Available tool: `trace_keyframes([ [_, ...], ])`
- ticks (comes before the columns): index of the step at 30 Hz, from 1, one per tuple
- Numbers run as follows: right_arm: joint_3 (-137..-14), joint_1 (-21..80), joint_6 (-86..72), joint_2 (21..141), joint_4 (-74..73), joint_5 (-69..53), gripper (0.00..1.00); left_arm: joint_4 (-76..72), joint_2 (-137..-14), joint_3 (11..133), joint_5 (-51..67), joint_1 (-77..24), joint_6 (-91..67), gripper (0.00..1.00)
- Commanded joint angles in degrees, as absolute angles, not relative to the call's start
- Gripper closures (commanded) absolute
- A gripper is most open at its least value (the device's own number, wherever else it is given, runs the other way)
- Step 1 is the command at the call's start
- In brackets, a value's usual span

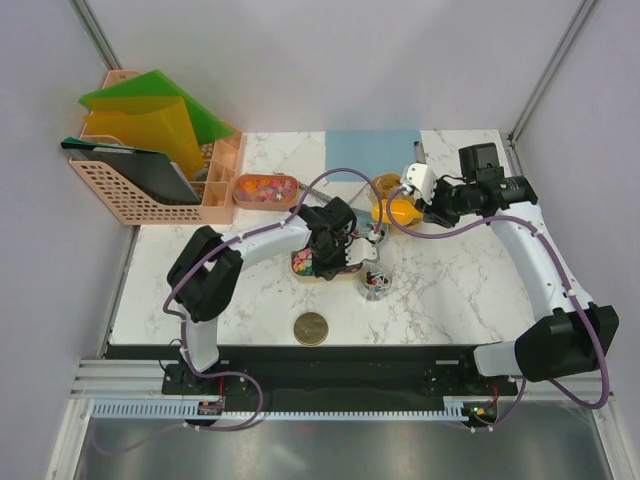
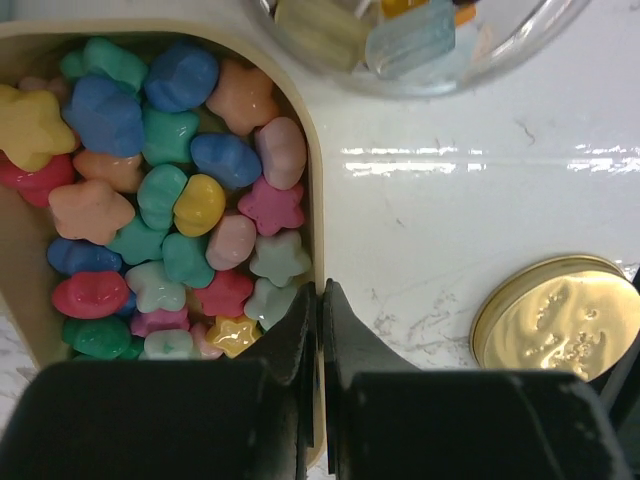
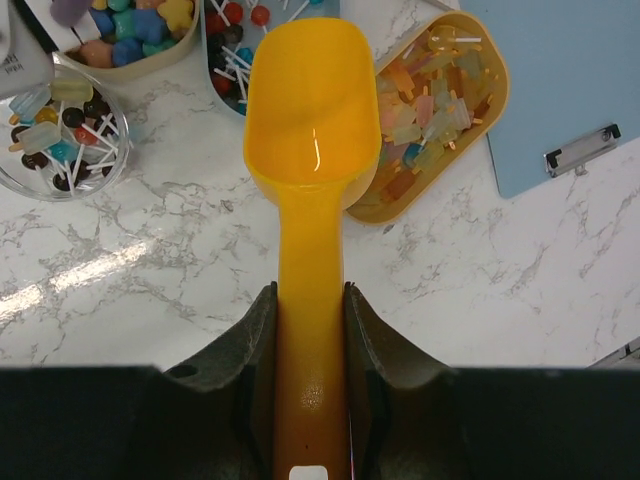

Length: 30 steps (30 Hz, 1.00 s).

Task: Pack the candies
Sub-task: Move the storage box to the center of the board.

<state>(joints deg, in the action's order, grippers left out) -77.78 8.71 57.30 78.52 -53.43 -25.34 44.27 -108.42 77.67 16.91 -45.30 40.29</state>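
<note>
Pastel star and flower candies [image 2: 170,190] fill a tan tray [image 2: 312,180]. My left gripper [image 2: 320,295] is shut on that tray's right wall, one finger inside among the candies and one outside. A glass jar [image 2: 420,50] holding a few candies stands just to the right of the tray. My right gripper [image 3: 310,295] is shut on the handle of the orange scoop [image 3: 312,110], whose bowl is empty and hovers above the trays. From above, the left gripper [image 1: 335,250] is at the middle tray and the right gripper [image 1: 425,205] is behind the jar [image 1: 375,283].
A gold lid [image 1: 311,328] lies near the front edge. A tray of orange-red candies [image 1: 265,188] sits by the pink basket of folders [image 1: 150,150]. A tray of pastel stick candies [image 3: 430,110], a lollipop tray [image 3: 235,50] and a blue clipboard [image 3: 560,80] lie ahead.
</note>
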Motion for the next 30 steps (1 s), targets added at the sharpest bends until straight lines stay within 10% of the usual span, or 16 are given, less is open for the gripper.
trace_keyframes([
  [1,-77.0,8.1,57.6,76.7,-51.9,-23.9,1.0,41.7,-112.8,82.2,20.7,-47.1,46.0,0.98],
  [14,-75.1,6.3,59.8,75.7,-53.5,-21.8,1.0,40.3,-121.9,95.9,17.9,-49.0,44.3,0.93],
  [30,-78.0,5.0,74.7,76.6,-66.3,-18.5,1.0,36.0,-107.3,92.7,12.7,-48.7,39.6,0.49],
])
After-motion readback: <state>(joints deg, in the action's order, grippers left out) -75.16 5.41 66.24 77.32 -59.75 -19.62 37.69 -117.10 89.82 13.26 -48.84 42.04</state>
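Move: The left fingers already pinch the near long wall of the storage box, its middle about 4 cm ahead, 1 cm to their right. The centre spot for it is roughly 8 cm ahead and 8 cm right, with the candy jar 10 cm right and 2 cm back, and the lollipop box some 10 cm ahead and 5 cm right. From the right hand, the storage box lies about 18 cm left, 9 cm back and 18 cm below. Bring the left gripper right about 8 cm, curving a few centimetres forward, keeping its pinch on the near wall so the storage box slides level between jar and lollipop box. Then open the fingers about halfway around the wall, easing forward as they tip some 10 degrees. Meanwhile draw the right hand, still holding the scoop, right, with some drop and drawing back. ##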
